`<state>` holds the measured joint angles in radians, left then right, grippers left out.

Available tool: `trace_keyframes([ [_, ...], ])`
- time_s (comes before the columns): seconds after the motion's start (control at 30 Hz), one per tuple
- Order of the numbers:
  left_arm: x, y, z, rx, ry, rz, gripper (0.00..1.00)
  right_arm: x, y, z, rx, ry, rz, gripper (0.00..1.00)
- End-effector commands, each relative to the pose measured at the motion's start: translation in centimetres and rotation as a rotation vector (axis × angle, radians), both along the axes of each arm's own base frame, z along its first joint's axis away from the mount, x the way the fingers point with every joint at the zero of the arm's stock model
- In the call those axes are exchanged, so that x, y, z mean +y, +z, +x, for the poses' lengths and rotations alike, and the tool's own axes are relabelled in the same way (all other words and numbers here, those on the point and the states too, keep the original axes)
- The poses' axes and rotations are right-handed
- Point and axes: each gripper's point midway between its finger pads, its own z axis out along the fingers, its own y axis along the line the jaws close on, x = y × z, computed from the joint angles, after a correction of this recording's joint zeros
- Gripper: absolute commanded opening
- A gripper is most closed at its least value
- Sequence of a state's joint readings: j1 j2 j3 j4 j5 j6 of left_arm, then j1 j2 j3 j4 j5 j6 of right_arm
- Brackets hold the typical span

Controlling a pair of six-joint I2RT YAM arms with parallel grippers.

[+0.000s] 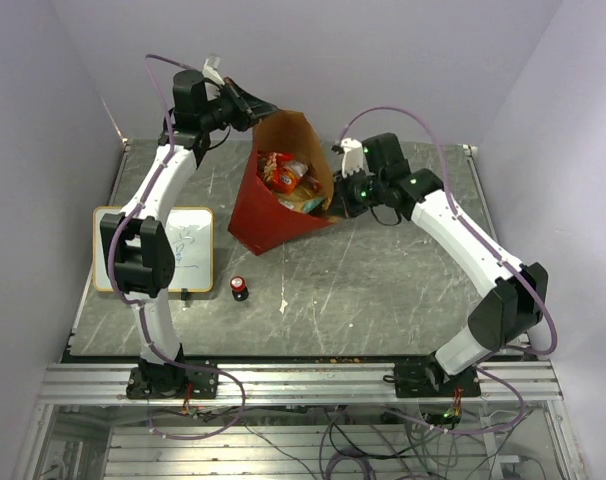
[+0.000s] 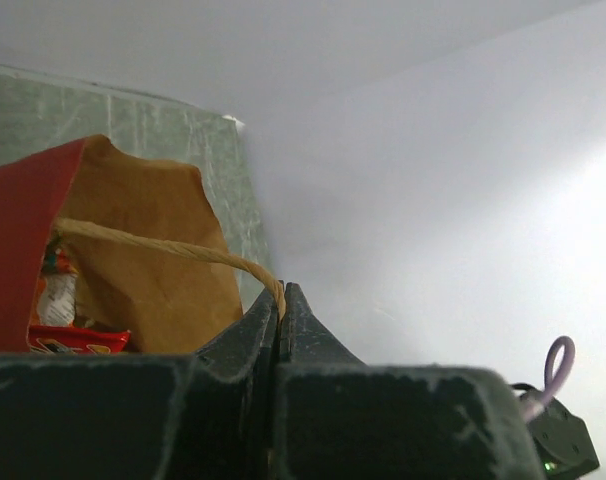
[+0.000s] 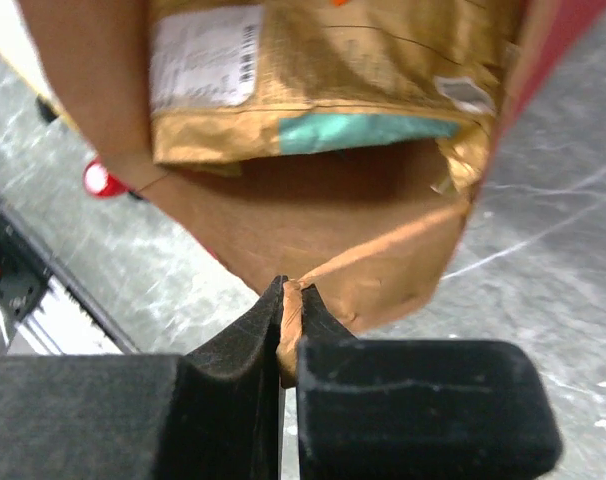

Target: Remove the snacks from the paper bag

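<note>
The paper bag [image 1: 268,222], red outside and brown inside, leans on the table with its mouth held open towards the camera. Several snacks [image 1: 288,178] lie inside it, red and orange packets among them. My left gripper [image 1: 263,108] is above the bag's far rim, shut on the twisted cord handle [image 2: 163,246], which runs into the left gripper's tips [image 2: 281,295]. My right gripper [image 3: 291,292] is shut on a pinched fold of the paper bag's [image 3: 313,240] brown rim, at the mouth's right side in the top view, where the right gripper [image 1: 335,207] shows. A gold pack with a teal strip [image 3: 333,70] sits just inside.
A white board [image 1: 178,250] with writing lies left of the bag. A small red-and-black cylinder [image 1: 239,288] stands in front of the bag. Walls close in behind and on both sides of the table [image 1: 383,300].
</note>
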<state>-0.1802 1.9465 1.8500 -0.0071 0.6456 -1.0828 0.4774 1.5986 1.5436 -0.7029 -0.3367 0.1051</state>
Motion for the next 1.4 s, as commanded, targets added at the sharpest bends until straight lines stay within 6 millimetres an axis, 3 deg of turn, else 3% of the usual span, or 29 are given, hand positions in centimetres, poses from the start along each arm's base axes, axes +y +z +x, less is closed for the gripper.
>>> trace_keyframes([
  [0.0,-3.1,5.2,-4.5,-0.173,-0.140,0.003,0.07,2.3,0.5,-3.8,-0.006,0.136,0.056,0.00],
  [0.33,-5.7,4.3,-8.6,-0.136,-0.219,-0.010,0.07,-0.3,-1.8,-5.0,0.023,-0.009,0.019,0.00],
  [0.57,-6.3,2.0,-11.6,0.040,-0.194,-0.101,0.07,-0.8,0.6,-5.1,0.076,-0.159,0.097,0.06],
  [0.87,-5.3,2.1,-13.7,0.093,-0.144,-0.015,0.07,-2.5,2.0,-5.7,0.119,-0.240,0.035,0.10],
  [1.03,-4.9,1.9,-15.3,0.102,-0.139,-0.020,0.07,-3.1,4.8,-5.6,0.063,-0.285,0.072,0.26],
  [1.23,-5.4,1.7,-16.6,0.112,-0.145,-0.017,0.07,-3.9,6.8,-6.7,0.044,-0.339,0.126,0.45],
  [1.37,-5.7,1.4,-17.2,0.116,-0.148,0.006,0.07,-2.3,10.3,-7.6,-0.004,-0.291,0.320,0.70],
])
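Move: The left hand still has the paper bag's rope handle; the red snack lies about 17 cm below it, some 3 cm nearer the base and 3 cm to its right. The right hand is shut on the bag's rim, and that snack lies about 13 cm ahead, 12 cm to its left and 6 cm lower. The gold pack is about 6 cm ahead, 10 cm left and 8 cm below the right hand; the small red-capped bottle is 9 cm back, 24 cm left, 20 cm below. Keeping its pinch on the rope handle, the left hand hauls the bag about 16 cm back towards the base and some 5 cm right, nearly level. The right hand, pinching the rim, draws it about 5 cm back and dips a little, then opens, lets the rim go and rises some 10 cm above its low point, turning clockwise and ending open beside the mouth. ##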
